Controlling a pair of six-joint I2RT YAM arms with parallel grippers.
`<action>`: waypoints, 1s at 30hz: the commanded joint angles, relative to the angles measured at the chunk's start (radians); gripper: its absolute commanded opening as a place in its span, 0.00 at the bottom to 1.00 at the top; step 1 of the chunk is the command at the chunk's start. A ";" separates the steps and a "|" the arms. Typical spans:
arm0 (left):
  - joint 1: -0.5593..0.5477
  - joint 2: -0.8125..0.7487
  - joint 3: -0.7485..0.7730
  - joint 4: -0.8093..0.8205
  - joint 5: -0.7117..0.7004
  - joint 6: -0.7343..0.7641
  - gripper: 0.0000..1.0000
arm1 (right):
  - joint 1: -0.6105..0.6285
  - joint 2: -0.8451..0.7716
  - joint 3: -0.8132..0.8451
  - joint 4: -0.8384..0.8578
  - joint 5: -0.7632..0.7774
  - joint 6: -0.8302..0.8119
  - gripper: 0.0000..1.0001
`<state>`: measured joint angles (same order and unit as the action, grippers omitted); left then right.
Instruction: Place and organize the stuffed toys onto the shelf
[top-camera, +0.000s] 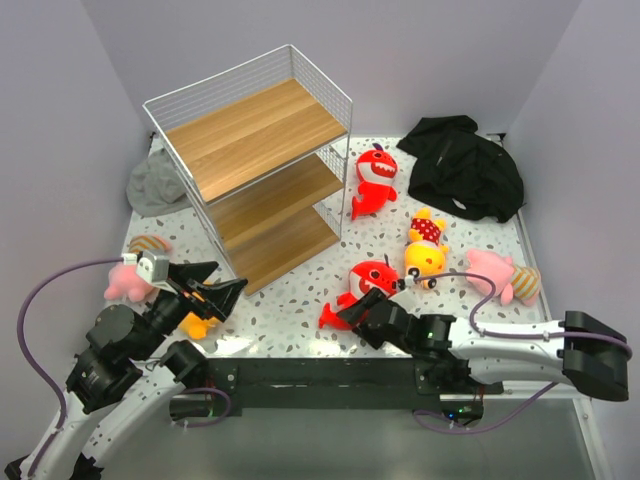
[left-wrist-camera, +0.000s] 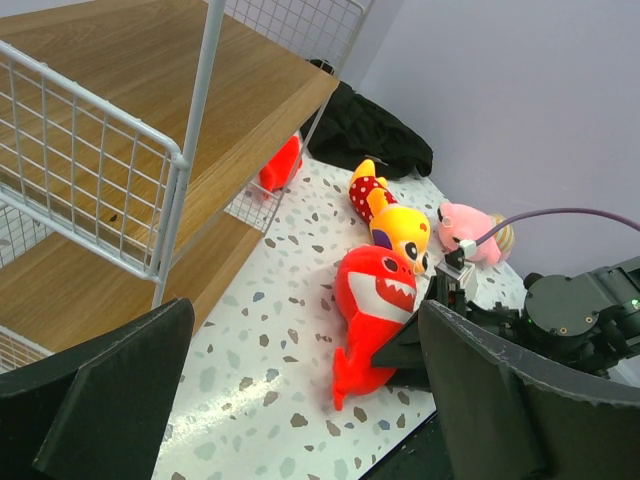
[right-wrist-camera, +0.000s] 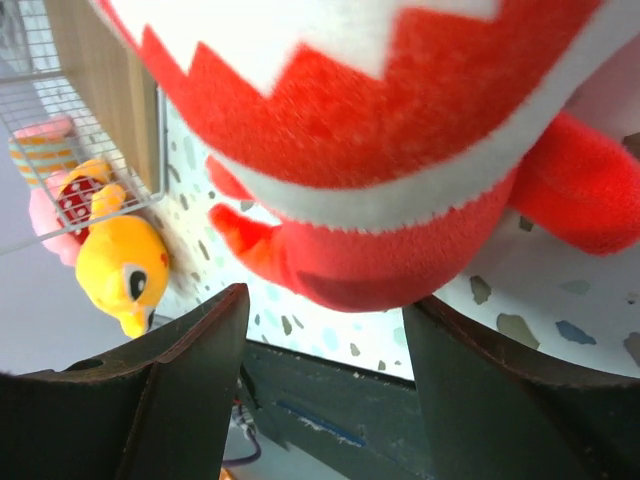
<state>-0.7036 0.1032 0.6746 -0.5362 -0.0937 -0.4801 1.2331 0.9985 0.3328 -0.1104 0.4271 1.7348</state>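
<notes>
The shelf (top-camera: 255, 125) (left-wrist-camera: 120, 80) stands at the back left, its three boards bare. One red shark (top-camera: 368, 280) (left-wrist-camera: 378, 300) (right-wrist-camera: 400, 130) lies near the front edge, and my right gripper (top-camera: 358, 306) (right-wrist-camera: 325, 300) is open with its fingertips either side of the shark's belly. A second shark (top-camera: 375, 180) (left-wrist-camera: 280, 165) lies beside the shelf. A yellow doll (top-camera: 425, 245) (left-wrist-camera: 400, 225) and a pink toy (top-camera: 500, 272) (left-wrist-camera: 465, 225) lie to the right. My left gripper (top-camera: 222, 292) (left-wrist-camera: 305, 330) is open and holds nothing, above another yellow doll (top-camera: 197, 323) (right-wrist-camera: 120, 265). Another pink toy (top-camera: 135, 272) lies at the far left.
A black cloth heap (top-camera: 465, 165) (left-wrist-camera: 370, 130) fills the back right corner. A grey hat (top-camera: 155, 185) lies behind the shelf on the left. Purple walls close in the table on three sides. The right arm (left-wrist-camera: 580, 320) reaches across the front edge.
</notes>
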 joint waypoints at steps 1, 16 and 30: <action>-0.005 -0.002 0.002 0.021 -0.008 -0.015 1.00 | 0.006 0.048 0.002 -0.011 0.091 0.039 0.66; -0.005 0.009 0.002 0.019 -0.011 -0.015 1.00 | 0.011 -0.021 0.193 -0.168 0.128 -0.455 0.00; -0.005 0.003 0.002 0.018 -0.020 -0.018 1.00 | 0.011 -0.190 0.593 -0.552 0.115 -1.060 0.00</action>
<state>-0.7036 0.1032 0.6746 -0.5404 -0.1040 -0.4881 1.2381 0.8230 0.8089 -0.5430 0.5179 0.9070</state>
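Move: The red shark being gripped lies right at the right hand, its middle about 4 cm ahead, 1 cm to the right and 1 cm below, with its lower body between the open fingers. The polka-dot toy lies some 20 cm ahead and 18 cm to the right, 1 cm below, and the shelf's right front corner about 22 cm ahead and 3 cm left. From the left hand the shark lies roughly 27 cm right, 6 cm ahead and 25 cm below. The red shark's lower body is pinched as the right hand settles about 2 cm farther down and shuts its fingers fully on the plush near the tail. The hand then climbs quickly to some 15 cm above where it began, keeping the pinch, while the wrist swings the fingertips up by about 30 degrees, rolls its left side down and turns counter-clockwise. ##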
